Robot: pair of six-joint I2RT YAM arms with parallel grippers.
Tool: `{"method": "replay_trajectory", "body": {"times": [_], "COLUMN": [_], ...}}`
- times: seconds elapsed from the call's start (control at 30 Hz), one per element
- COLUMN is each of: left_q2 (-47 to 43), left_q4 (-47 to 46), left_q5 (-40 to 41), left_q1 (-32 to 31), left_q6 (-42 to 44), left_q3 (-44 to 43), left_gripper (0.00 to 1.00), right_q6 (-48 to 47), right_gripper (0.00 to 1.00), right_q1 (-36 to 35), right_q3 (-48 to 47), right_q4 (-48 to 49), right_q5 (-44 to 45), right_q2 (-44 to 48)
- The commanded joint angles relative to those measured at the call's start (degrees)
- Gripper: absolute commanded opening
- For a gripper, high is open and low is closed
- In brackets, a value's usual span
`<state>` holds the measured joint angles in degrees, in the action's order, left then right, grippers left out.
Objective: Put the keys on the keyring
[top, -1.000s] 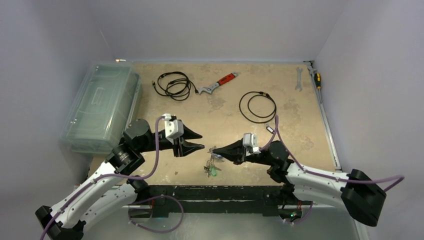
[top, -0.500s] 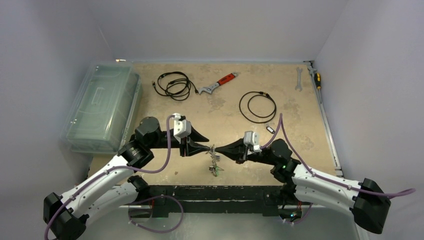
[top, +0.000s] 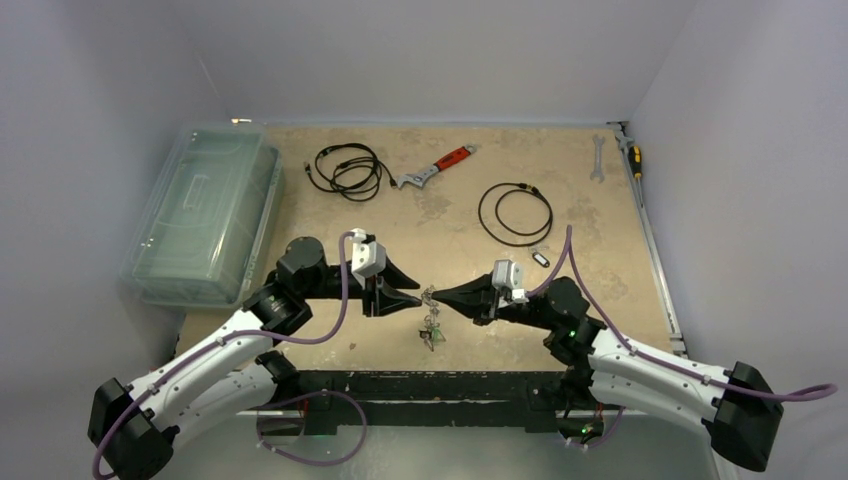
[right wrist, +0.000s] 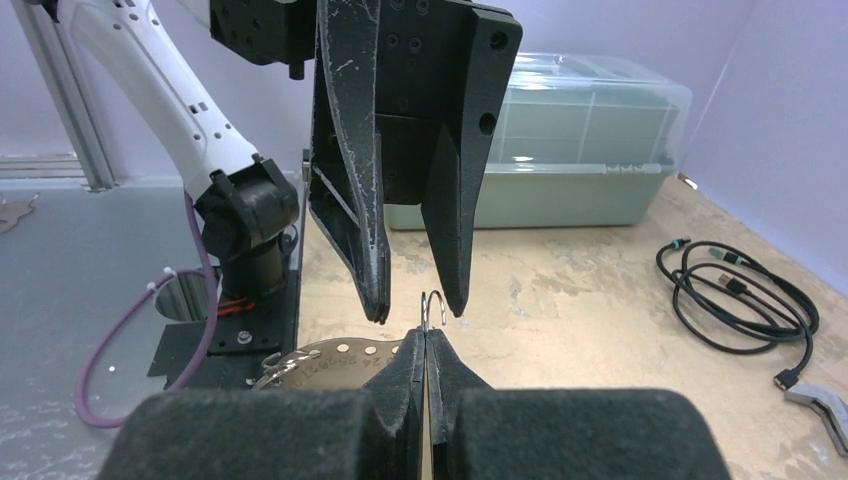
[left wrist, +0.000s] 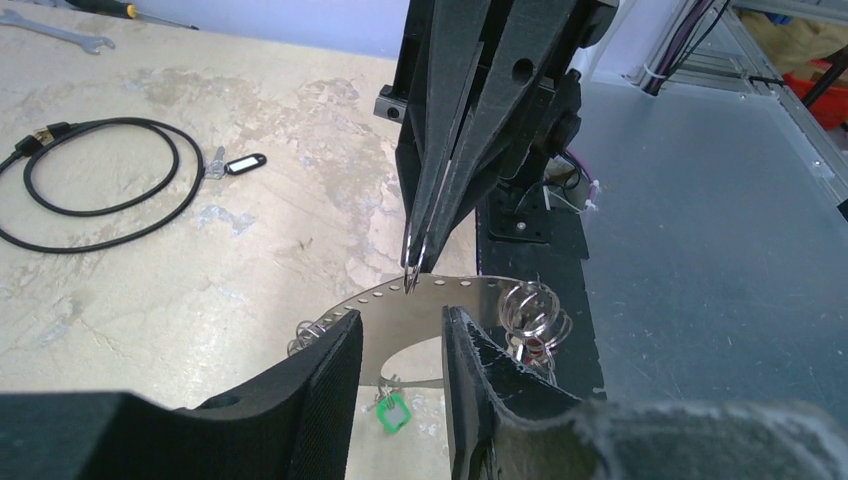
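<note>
The keyring (left wrist: 400, 305), a flat grey metal band with a row of holes, hangs in the air between the two grippers (top: 430, 301). My right gripper (right wrist: 427, 335) is shut on its top edge, and a small wire loop (right wrist: 432, 305) pokes out of its tips. My left gripper (left wrist: 405, 345) faces it, open, its fingertips just short of the band. Keys (top: 431, 337) dangle below the keyring, one with a green tag (left wrist: 392, 411), beside coiled split rings (left wrist: 530, 310). Another key with a dark tag (top: 540, 258) lies on the table.
A clear plastic box (top: 205, 210) stands at the left. Two black cable loops (top: 347, 168) (top: 515, 213), a red-handled wrench (top: 440, 165), a spanner (top: 598, 158) and a screwdriver (top: 633, 155) lie at the back. The black base rail (top: 420, 385) runs just below the grippers.
My left gripper has moved down a little, still tip to tip with the right gripper, just short of the keyring. The right gripper has risen a little with the keyring and keys.
</note>
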<state>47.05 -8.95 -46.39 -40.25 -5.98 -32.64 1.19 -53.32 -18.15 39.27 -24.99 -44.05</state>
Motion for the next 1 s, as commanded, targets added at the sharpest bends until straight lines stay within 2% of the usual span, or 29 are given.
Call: {"method": "replay_trajectory", "body": {"times": [0.0,0.17,0.2,0.27,0.97], "left_q2": [0.36,1.39,-1.5,1.68,2.61], "left_q4": [-6.59,-9.84,-10.04,-10.55,-12.4], "left_q5": [-0.44,-0.79,-0.81,-0.87,-1.4], "left_q1": [0.03,0.04,0.01,0.02,0.02], "left_q6": [-2.36,-4.2,-4.22,-4.33,-4.02], "left_q3": [1.02,1.87,1.88,1.98,2.83], "left_gripper": [0.33,0.29,0.28,0.26,0.13], "right_q6": [-0.69,-0.32,-0.24,-0.22,0.45], "right_gripper": [0.0,0.0,0.0,0.0,0.0], "right_q1": [-0.3,-0.29,-0.29,-0.34,-0.78], "right_q3": [-3.55,-3.81,-3.82,-3.91,-4.61], "right_q4": [1.98,2.38,2.47,2.53,2.61], "right_q5": [0.82,0.48,0.43,0.38,-0.14], "right_q2": [0.8,0.02,-0.12,-0.17,-1.42]}}
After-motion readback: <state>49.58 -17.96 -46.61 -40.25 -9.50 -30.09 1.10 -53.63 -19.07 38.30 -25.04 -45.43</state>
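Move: The exposed end of the wire ring held in my right fingertips is about 2 cm to the right of my left hand, level in height and straight across. The hanging metal plate has its middle some 7 cm below my left hand, about 3 cm right and 2 cm back; the green tag hangs about 10 cm below, 4 cm right and 4 cm back. From my right hand, the ring end lies about 1 cm left. I bring my half-open left fingers around the exposed end of the wire ring, easing less than 1 cm right and about half a centimetre forward while the tips tilt up a few degrees. Most of the action is the fingers narrowing to under half their gap. My right hand keeps its shut pinch on the ring and barely drifts, about half a centimetre left towards the other tips. ##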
